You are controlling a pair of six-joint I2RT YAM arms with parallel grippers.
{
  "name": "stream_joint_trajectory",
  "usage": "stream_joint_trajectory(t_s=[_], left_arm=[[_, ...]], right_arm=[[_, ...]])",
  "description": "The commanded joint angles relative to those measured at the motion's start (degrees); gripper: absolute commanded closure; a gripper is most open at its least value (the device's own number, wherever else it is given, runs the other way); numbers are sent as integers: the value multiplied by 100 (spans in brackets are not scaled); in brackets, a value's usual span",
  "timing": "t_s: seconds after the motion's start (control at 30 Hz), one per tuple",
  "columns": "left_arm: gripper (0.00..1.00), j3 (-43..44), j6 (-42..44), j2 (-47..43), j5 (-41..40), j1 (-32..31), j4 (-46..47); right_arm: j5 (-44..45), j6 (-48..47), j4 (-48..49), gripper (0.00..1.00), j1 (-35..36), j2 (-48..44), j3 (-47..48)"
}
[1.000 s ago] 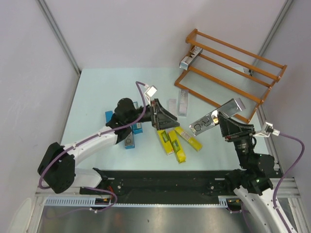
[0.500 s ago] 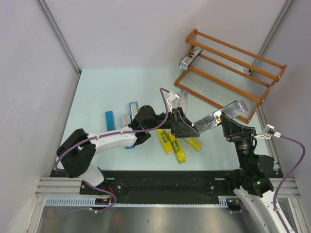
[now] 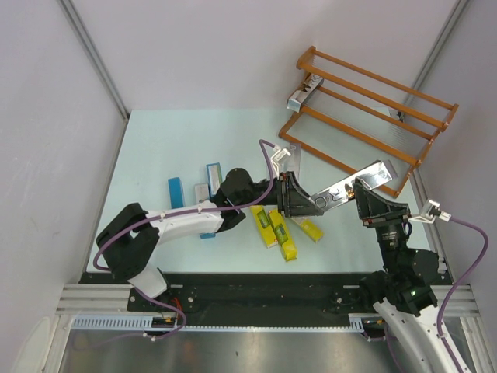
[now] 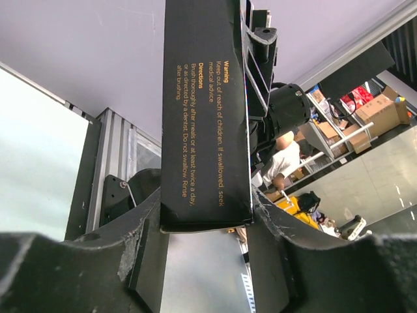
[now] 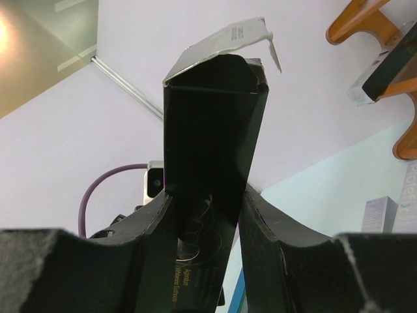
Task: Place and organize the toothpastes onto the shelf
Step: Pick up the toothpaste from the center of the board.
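Observation:
A silver toothpaste carton (image 3: 345, 185) hangs slanted in the air between my two grippers. My right gripper (image 3: 365, 191) is shut on its upper part, near the end with the open flap. In the right wrist view that carton (image 5: 212, 130) stands dark between the right gripper (image 5: 205, 195) fingers. My left gripper (image 3: 301, 199) is closed on the lower end; its wrist view shows the lettered carton (image 4: 205, 117) wedged between the left gripper (image 4: 207, 212) fingers. The orange shelf (image 3: 380, 78) stands at the far right with one silver carton (image 3: 304, 89) on its left end.
Three yellow cartons (image 3: 283, 235) lie under and near the left gripper. Blue cartons (image 3: 175, 191) lie further left beside the left arm. Another silver carton (image 3: 293, 158) lies by the shelf's near left corner. The shelf (image 5: 365, 19) shows at the right wrist view's upper right.
The left arm swung right from above the yellow cartons to the lower end of the raised silver carton, and its jaws closed on it. The right arm barely moved.

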Motion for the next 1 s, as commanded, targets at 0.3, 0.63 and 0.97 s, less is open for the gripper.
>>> stream_joint_trajectory(t_s=[0.3, 0.63, 0.97], left_arm=[[61, 70, 254, -295, -250, 113, 0], [66, -738, 78, -796, -250, 938, 123], [66, -1459, 262, -1569, -311, 1651, -368]], right_arm=[[222, -112, 0, 25, -10, 106, 135], [520, -183, -378, 5, -19, 299, 232], [898, -253, -808, 0, -19, 299, 311]])
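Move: The toothpaste is held by both grippers; its middle is about 8 cm right of the left hand, 4 cm ahead and 3 cm higher, and right at the right hand's pads. The shelf's middle lies about 36 cm ahead of the left hand, 22 cm right and 14 cm lower. The shelved box at its left end is some 40 cm ahead of that same hand, 2 cm right and 14 cm lower; a white box on the board is 25 cm straight ahead and 26 cm below. Keep the left gripper pinched on the near end of the toothpaste while the right fingers open wide and let go. Then carry it about 8 cm left and 7 cm forward with the left hand, sinking some 3 cm and turning about 15 degrees counter-clockwise, away from the right gripper. Ease the emptied right hand down about 3.5 cm and slightly forward, its fingers tipping down a little. ##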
